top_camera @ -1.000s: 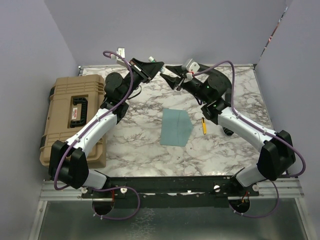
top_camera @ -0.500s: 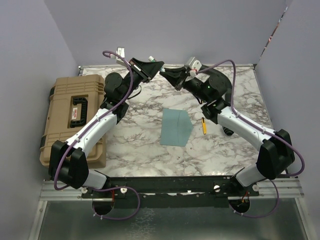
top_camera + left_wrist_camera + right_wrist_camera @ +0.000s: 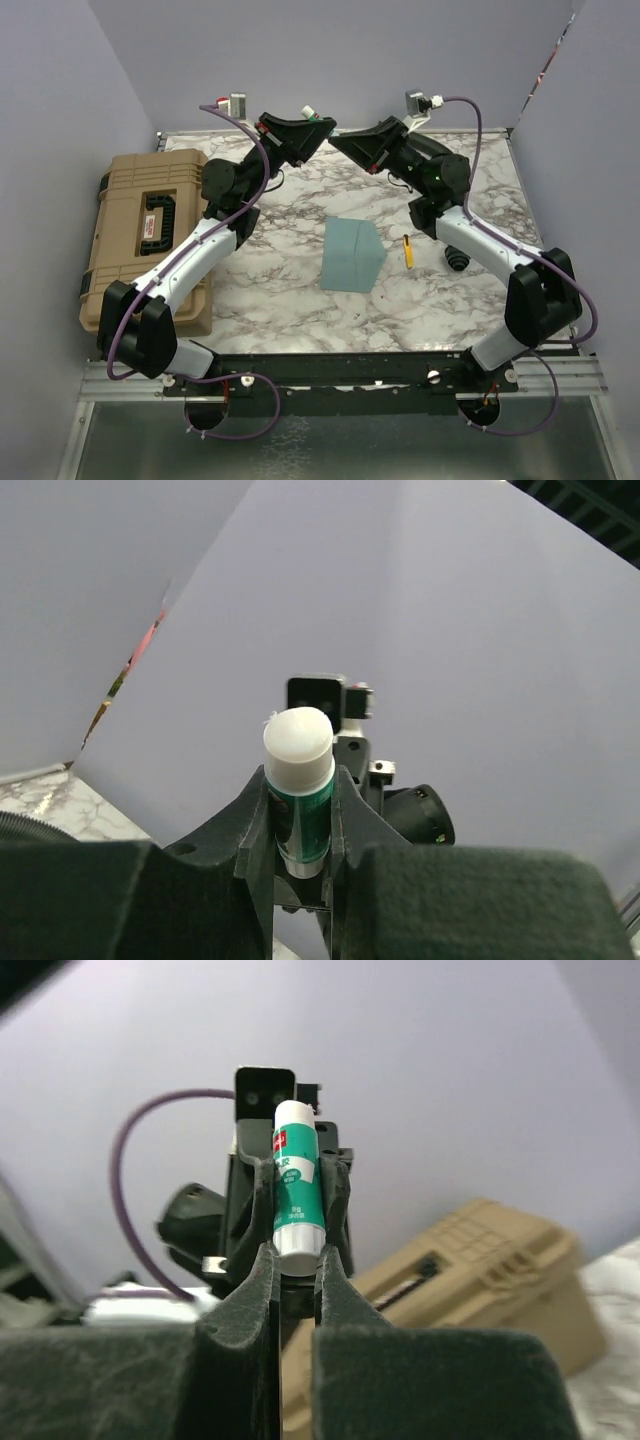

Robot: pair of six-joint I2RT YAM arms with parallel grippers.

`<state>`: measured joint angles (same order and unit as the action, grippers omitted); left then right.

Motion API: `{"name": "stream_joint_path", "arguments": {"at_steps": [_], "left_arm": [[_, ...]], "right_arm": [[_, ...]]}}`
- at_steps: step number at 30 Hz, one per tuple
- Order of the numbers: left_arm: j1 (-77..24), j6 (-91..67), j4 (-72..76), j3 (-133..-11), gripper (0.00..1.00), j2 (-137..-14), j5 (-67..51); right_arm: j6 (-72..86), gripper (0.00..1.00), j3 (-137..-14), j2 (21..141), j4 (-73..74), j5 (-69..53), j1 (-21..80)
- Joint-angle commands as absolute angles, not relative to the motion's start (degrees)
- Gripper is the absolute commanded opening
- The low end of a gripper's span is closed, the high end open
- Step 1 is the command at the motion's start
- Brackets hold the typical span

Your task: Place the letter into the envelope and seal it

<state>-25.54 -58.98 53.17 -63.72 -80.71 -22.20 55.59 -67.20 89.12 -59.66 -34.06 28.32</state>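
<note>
The teal envelope (image 3: 352, 253) lies flat on the marble table (image 3: 270, 285), right of centre. The letter does not show in any view. Both arms are raised at the back, tip to tip. My left gripper (image 3: 322, 128) (image 3: 300, 773) is shut on an upright green-and-white glue stick (image 3: 312, 114) (image 3: 298, 742) (image 3: 296, 1180). My right gripper (image 3: 336, 143) (image 3: 297, 1260) is shut to a narrow slit, with its tips at the stick's silver lower end. Whether they pinch that end I cannot tell.
A tan hard case (image 3: 150, 235) sits along the table's left edge under the left arm. A small yellow item (image 3: 407, 250) and a small black object (image 3: 455, 258) lie right of the envelope. Lilac walls enclose the back and both sides.
My right gripper has shut and its wrist has lifted, bringing its tips up under the left gripper's tip. The left arm rose slightly with the glue stick. The envelope has not moved.
</note>
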Motion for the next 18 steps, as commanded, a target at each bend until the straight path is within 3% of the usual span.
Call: {"name": "stream_joint_path", "arguments": {"at_steps": [1, 5, 7, 9, 12, 14, 18], "left_arm": [[-24.56, -55.42, 58.87, -62.85, 0.00, -80.30, -27.92], [-24.52, -55.49, 59.41, -62.84, 0.00, -80.10, -28.48], [-24.54, -55.55, 59.41, -62.76, 0.00, -80.30, -28.48], [-24.28, -53.73, 57.68, -63.35, 0.00, -80.17, -29.63], [-23.79, -50.15, 51.85, -63.63, 0.00, -79.10, -29.31], [-23.65, -50.18, 50.65, -63.55, 0.00, -78.92, -29.18], [-23.66, -52.87, 50.49, -62.81, 0.00, -79.02, -27.32]], "right_arm": [[89.99, 0.01, -66.52, 92.90, -80.32, -26.74, 25.00], [102.52, 0.02, -66.86, 94.84, -81.19, -24.47, 25.29], [96.72, 0.20, -67.54, 92.96, -76.36, -27.06, 25.25], [85.37, 0.43, -67.40, 90.27, -70.23, -29.93, 25.30], [62.39, 0.59, -65.75, 85.31, -62.89, -33.97, 25.51], [45.37, 0.64, -64.37, 81.90, -56.02, -33.92, 26.43], [10.91, 0.64, -63.79, 77.91, -45.17, -32.03, 30.08]]}}
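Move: The glue stick is already pinched around its middle by the left hand, centred about 1 cm above that hand's point. Its lower white end sits in the right fingertips, so its middle is roughly 2 cm ahead, 2 cm left and 2 cm above the right hand. Far below the right hand, some 44 cm down, the envelope lies about 5 cm right and 3 cm back, and the yellow cutter about 18 cm right and 3 cm back. Turning first, the right hand rolls some 30 degrees clockwise, looking along its fingers, while still pinching the glue stick's lower end. Then it opens wide, lets go and draws off right and up, slightly back, about 5 cm, rolling back past where it began. The left hand keeps its hold, finally sinking about 1.5 cm. ##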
